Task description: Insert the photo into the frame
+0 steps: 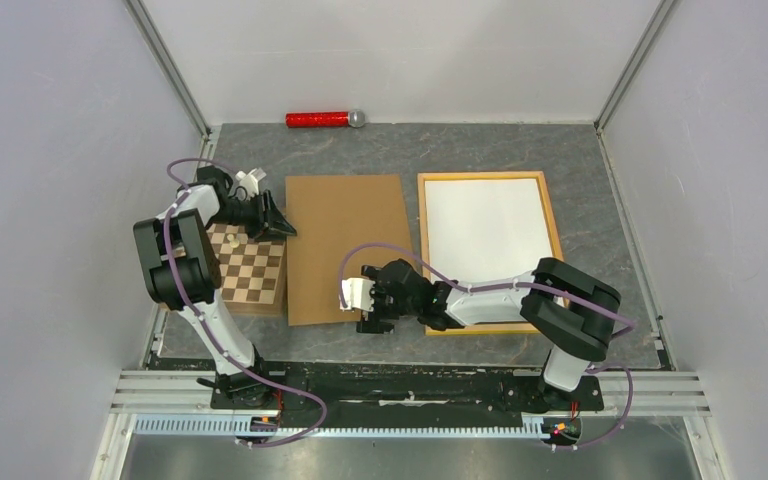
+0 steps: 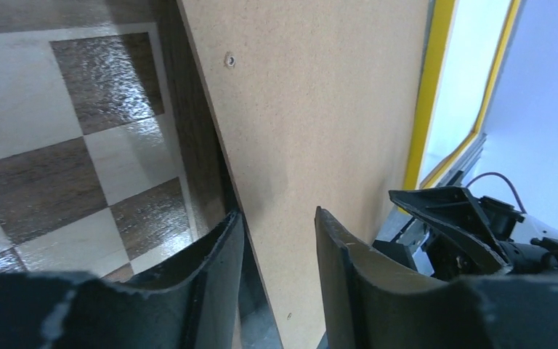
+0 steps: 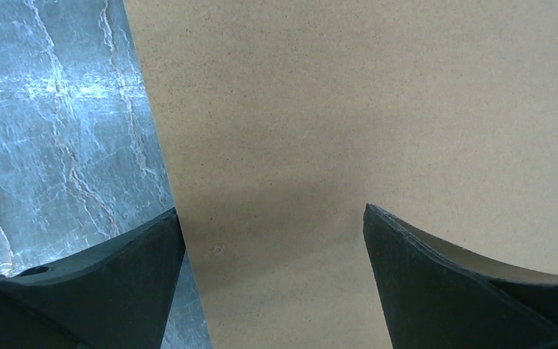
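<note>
The frame [image 1: 554, 228], thin yellow-orange wood, lies flat at the right of the table. A white sheet [image 1: 484, 228] fills it, which I take for the photo with its plain white back up. The left wrist view shows the frame's rail [image 2: 425, 109] and that white sheet [image 2: 465, 73]. My left gripper [image 1: 282, 224] [image 2: 277, 214] is at the far left edge of the brown backing board [image 1: 348, 245]. Its fingers are partly apart, with the board's edge [image 2: 312, 131] running between them. My right gripper [image 1: 368, 298] [image 3: 270, 209] hangs wide open over the board's near right corner [image 3: 378, 109], holding nothing.
A brown-and-cream chessboard [image 1: 250, 268] [image 2: 58, 145] lies left of the board, its right edge under the board's edge, with a small pale piece [image 1: 232, 241] on it. A red cylinder with a silver end [image 1: 322, 119] lies against the back wall. The right arm [image 1: 560, 300] reaches across the frame's near part.
</note>
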Available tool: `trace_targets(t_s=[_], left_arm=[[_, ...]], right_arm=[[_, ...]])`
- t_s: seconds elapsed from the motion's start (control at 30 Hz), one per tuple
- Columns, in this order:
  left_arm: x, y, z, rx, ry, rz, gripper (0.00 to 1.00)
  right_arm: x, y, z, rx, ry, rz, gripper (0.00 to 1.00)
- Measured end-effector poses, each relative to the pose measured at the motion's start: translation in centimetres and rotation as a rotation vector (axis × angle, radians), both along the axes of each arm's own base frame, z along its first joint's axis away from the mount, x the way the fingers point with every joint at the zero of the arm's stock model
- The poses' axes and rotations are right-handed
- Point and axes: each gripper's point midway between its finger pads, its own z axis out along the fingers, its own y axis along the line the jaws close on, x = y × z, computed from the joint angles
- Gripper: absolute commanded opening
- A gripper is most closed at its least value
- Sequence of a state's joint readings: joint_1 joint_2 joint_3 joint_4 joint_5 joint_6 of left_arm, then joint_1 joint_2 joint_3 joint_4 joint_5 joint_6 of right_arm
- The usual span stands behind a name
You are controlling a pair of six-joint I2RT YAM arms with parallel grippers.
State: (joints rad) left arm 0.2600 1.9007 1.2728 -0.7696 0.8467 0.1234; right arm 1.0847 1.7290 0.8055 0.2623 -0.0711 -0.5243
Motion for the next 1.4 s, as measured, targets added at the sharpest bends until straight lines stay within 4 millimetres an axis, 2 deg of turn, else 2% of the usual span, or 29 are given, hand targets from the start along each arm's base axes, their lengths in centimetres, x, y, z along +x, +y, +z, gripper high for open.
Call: trace_targets(t_s=[0.13,0.27,0.4,0.7,1.03,1.4], left_arm=[[-0.1,-0.3,0.6,-0.025,-0.012,-0.004,0.34],[-0.1,-0.6,1.1,-0.047,-0.022,-0.007,0.15],[-0.2,-0.9,1.4,-0.069,-0.026,-0.011,0.03],[-0.5,-1.1,2.9,-0.077,-0.058,-0.013,0.02],[-0.8,-1.0,4.0,-0.092,-0.037,0.034,0.02],[-2.4,-0.9,5.8,-0.074,-0.014,0.132,0.02]], right_arm=[[0.0,-0.1,0.0,-0.003,-0.001,-0.003,0.92],[0.0,-0.2,0.0,-0.007,0.000,-0.006,0.92],[-0.1,-0.4,0.0,-0.013,0.006,-0.011,0.93],[-0.4,-0.2,0.4,-0.022,0.012,-0.021,0.98],[-1.2,1.2,1.8,-0.022,-0.016,-0.041,0.98],[-2.5,2.8,3.9,-0.018,-0.132,-0.112,0.94]])
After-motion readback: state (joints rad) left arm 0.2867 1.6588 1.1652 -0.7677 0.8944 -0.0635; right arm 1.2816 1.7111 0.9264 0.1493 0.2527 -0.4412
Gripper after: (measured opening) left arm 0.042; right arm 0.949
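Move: The left hand straddles the backing board's left edge; the board's middle lies about 12 cm to its right, 3 cm back and 2 cm lower, the chessboard roughly 11 cm left and 6 cm back, and the frame some 40 cm right and 4 cm back. From the open right hand at the near edge, the board's middle is about 10 cm ahead and 2 cm left, the frame 10 cm ahead and 25 cm right. Left hand pinches the board's left edge, lifting about 6 cm and slightly back; open right hand rises 4, leftward. ##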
